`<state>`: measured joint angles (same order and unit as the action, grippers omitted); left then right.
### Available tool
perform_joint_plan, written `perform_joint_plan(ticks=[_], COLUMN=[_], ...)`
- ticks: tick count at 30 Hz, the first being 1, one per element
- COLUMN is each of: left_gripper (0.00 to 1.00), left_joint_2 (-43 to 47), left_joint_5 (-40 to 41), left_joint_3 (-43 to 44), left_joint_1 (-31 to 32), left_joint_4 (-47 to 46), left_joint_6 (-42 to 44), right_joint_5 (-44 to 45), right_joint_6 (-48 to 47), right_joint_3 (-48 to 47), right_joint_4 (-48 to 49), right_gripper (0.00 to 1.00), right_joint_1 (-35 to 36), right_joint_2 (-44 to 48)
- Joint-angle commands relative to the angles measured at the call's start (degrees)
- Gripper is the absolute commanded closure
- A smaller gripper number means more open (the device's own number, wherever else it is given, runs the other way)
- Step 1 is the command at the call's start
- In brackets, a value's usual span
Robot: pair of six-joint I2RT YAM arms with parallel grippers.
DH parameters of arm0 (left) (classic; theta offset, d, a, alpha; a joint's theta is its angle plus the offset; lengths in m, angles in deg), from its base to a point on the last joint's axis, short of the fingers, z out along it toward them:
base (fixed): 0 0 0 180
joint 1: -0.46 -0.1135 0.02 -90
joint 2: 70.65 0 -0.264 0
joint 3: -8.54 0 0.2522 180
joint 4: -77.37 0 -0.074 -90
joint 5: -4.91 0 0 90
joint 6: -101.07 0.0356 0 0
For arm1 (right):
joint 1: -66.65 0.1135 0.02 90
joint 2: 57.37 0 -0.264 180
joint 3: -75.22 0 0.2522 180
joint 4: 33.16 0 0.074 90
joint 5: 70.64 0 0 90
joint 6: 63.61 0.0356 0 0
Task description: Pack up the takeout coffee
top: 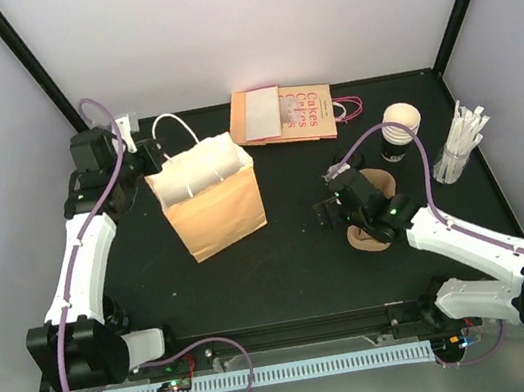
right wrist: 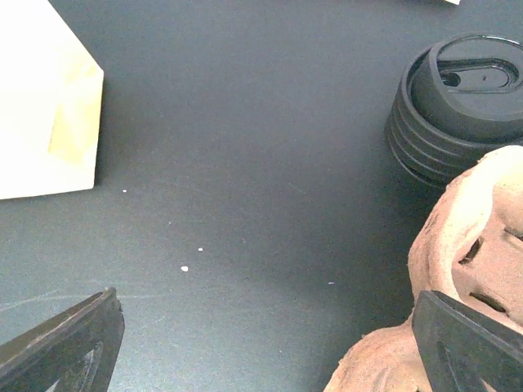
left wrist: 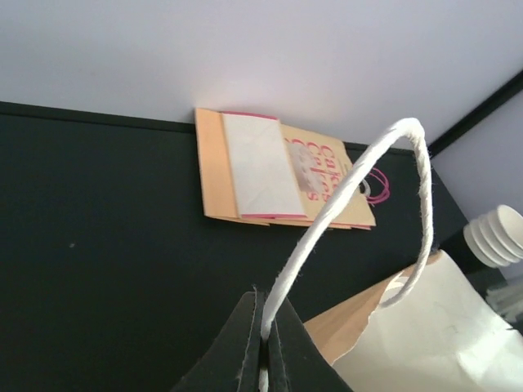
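Note:
The takeout coffee cup point(top: 401, 118), black outside and cream inside, stands lidless at the back right; in the left wrist view nested cup rims point(left wrist: 497, 233) show at the right edge. A stack of black lids point(right wrist: 462, 102) sits beside the brown pulp carrier point(right wrist: 478, 261). My right gripper point(right wrist: 265, 347) hovers open over bare table, its right finger above the carrier's edge, nothing between the fingers. The brown paper bag point(top: 212, 200) stands upright at centre left. My left gripper point(left wrist: 265, 347) is shut on its white rope handle point(left wrist: 351, 184), at the bag's back left corner point(top: 155, 154).
Flat paper bags printed "Cakes" point(top: 283, 113) lie at the back centre. A bundle of white wrapped straws point(top: 461, 146) stands at the far right. The carrier point(top: 369, 228) lies under my right arm. Black frame posts rise at both back corners.

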<state>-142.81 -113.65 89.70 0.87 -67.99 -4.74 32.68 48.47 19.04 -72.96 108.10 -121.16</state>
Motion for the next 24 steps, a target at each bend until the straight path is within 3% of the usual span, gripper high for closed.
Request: perform_joint_plan(ticks=[1,8,13,15,24], left_gripper=[0.98,0.97,0.86,0.78,0.20], left_joint_2=[-0.10,0.00,0.54,1.12,8.52], left_joint_5=[0.72,0.07,-1.05,-1.28,-2.59], left_joint_3=[2.64,2.24,1.31,1.18,-2.06], left_joint_1=[-3.50,-6.81,-6.91,-6.91,-6.84], left_joint_4=[-1.30,-1.28,-1.80,-1.67,-0.80], left_joint_6=[1.04,0.72,0.95,0.44,-4.27], right_joint_5=[0.33,0.34,0.63,0.90,1.68], right_joint_6=[-1.38,-1.60,-1.51,-1.52,-1.61], right_joint_3=[-2.34,-3.03,-3.38,-3.38,-3.53], right_joint_4=[-0.53,-1.03,-1.64,-1.84,-2.81], right_gripper=[0.01,0.01,0.01,0.01,0.00], right_joint_1=[-0.73,-0.99,-1.01,-0.95,-0.98], right_joint_2=[0.56,0.66,1.18,1.59,2.97])
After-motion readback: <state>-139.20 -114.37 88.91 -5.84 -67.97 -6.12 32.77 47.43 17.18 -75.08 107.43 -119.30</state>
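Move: My left hand still has one strand of the paper bag's white handle pinched in shut fingers, just above the rim. The middle of the standing bag is about 7 cm to the right, roughly level with the hand fore and aft, and some 18 cm below. The stack of flat bags lies about 32 cm ahead, 26 cm right and 30 cm down. From my idle right hand, the bag's middle is about 11 cm ahead, 23 cm left and 2 cm lower. I draw the pinched handle about 5 cm to the left with my left hand, turning a few degrees counter-clockwise, and stop there. Holding that spot, I open the fingers wide to let go of the handle, then begin to lift and ease back, rising roughly 2 cm with the jaws still parting. ##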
